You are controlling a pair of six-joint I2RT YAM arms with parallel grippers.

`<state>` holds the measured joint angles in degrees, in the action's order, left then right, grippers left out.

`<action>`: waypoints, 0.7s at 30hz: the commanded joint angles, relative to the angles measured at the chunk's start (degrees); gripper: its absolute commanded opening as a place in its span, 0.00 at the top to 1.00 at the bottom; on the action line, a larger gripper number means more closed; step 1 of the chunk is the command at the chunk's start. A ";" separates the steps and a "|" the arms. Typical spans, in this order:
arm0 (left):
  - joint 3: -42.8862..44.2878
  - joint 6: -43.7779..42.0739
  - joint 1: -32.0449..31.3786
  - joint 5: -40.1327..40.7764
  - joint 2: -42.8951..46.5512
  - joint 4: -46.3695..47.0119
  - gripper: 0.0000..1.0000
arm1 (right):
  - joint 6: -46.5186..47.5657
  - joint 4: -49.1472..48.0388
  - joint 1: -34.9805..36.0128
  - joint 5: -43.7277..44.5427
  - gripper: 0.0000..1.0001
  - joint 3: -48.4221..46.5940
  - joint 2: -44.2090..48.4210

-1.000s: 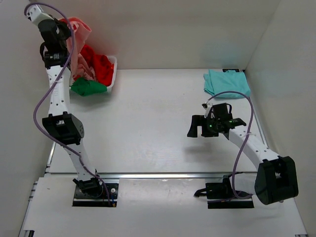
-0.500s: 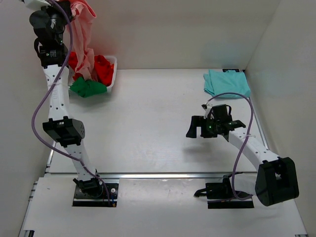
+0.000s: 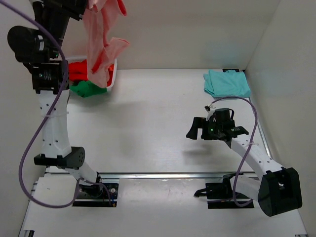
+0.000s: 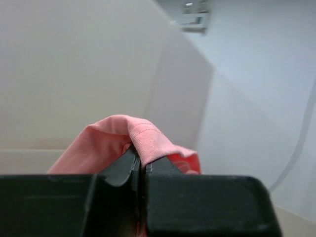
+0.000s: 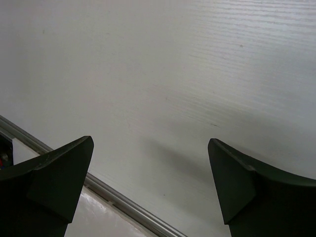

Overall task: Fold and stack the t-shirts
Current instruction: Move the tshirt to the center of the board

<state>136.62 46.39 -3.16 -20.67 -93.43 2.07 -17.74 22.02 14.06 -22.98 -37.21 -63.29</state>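
Observation:
My left gripper [image 3: 79, 7] is raised high at the back left, shut on a fold of the salmon-pink t-shirt [image 3: 101, 44], which hangs down with its lower end over the basket. In the left wrist view the jaws [image 4: 139, 157] pinch the pink fabric [image 4: 98, 148]. A red t-shirt [image 3: 78, 70] and a green t-shirt [image 3: 88, 89] lie in the basket. A light teal t-shirt [image 3: 227, 83] lies folded at the back right. My right gripper [image 3: 196, 129] hovers open above bare table, its fingertips [image 5: 64, 173] wide apart with nothing between them.
The white mesh basket [image 3: 114, 73] stands at the back left against the wall. White walls close in the table at the back and on both sides. A metal rail [image 5: 123, 207] runs along the table's near edge.
My left arm has risen and swung right, lifting the salmon-pink t-shirt up out of the basket. The right arm has barely shifted.

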 commanded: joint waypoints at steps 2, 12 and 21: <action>-2.75 8.45 -3.25 -3.68 4.83 6.72 1.00 | -3.27 -4.35 -2.19 -0.22 0.01 3.54 5.26; -58.24 6.45 -2.22 -4.39 28.90 5.25 1.00 | -8.01 -10.33 -9.50 -9.43 0.01 8.30 14.25; -88.52 -4.29 -0.89 5.55 37.00 -3.73 1.00 | -17.49 -26.57 7.54 -9.89 0.01 14.78 6.25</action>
<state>49.95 45.60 -4.67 -18.15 -61.69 -2.39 -29.91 5.50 18.65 -32.03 -25.93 -55.77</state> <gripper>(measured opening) 0.135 0.991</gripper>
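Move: The left hand, high up with the pink t-shirt hanging from its fingertips, has the board's centre some 72 cm below, about 18 cm to its right and 2 cm nearer the base. The white basket sits roughly 22 cm ahead, 15 cm left and 67 cm below; the folded teal shirt about 19 cm ahead and 52 cm right, on the table. From the right hand, the pink shirt's middle hangs about 33 cm left, 12 cm ahead and 40 cm higher. Still pinching the pink t-shirt, the left hand first draws back about 8 cm, then swings steeply down nearly 50 cm towards the board, coming forward again as its fingers tip over some 60 degrees to just below level. The open right hand rises slightly while easing right, then sweeps about 7 cm left and a little back and down to the shirt's loose end. ##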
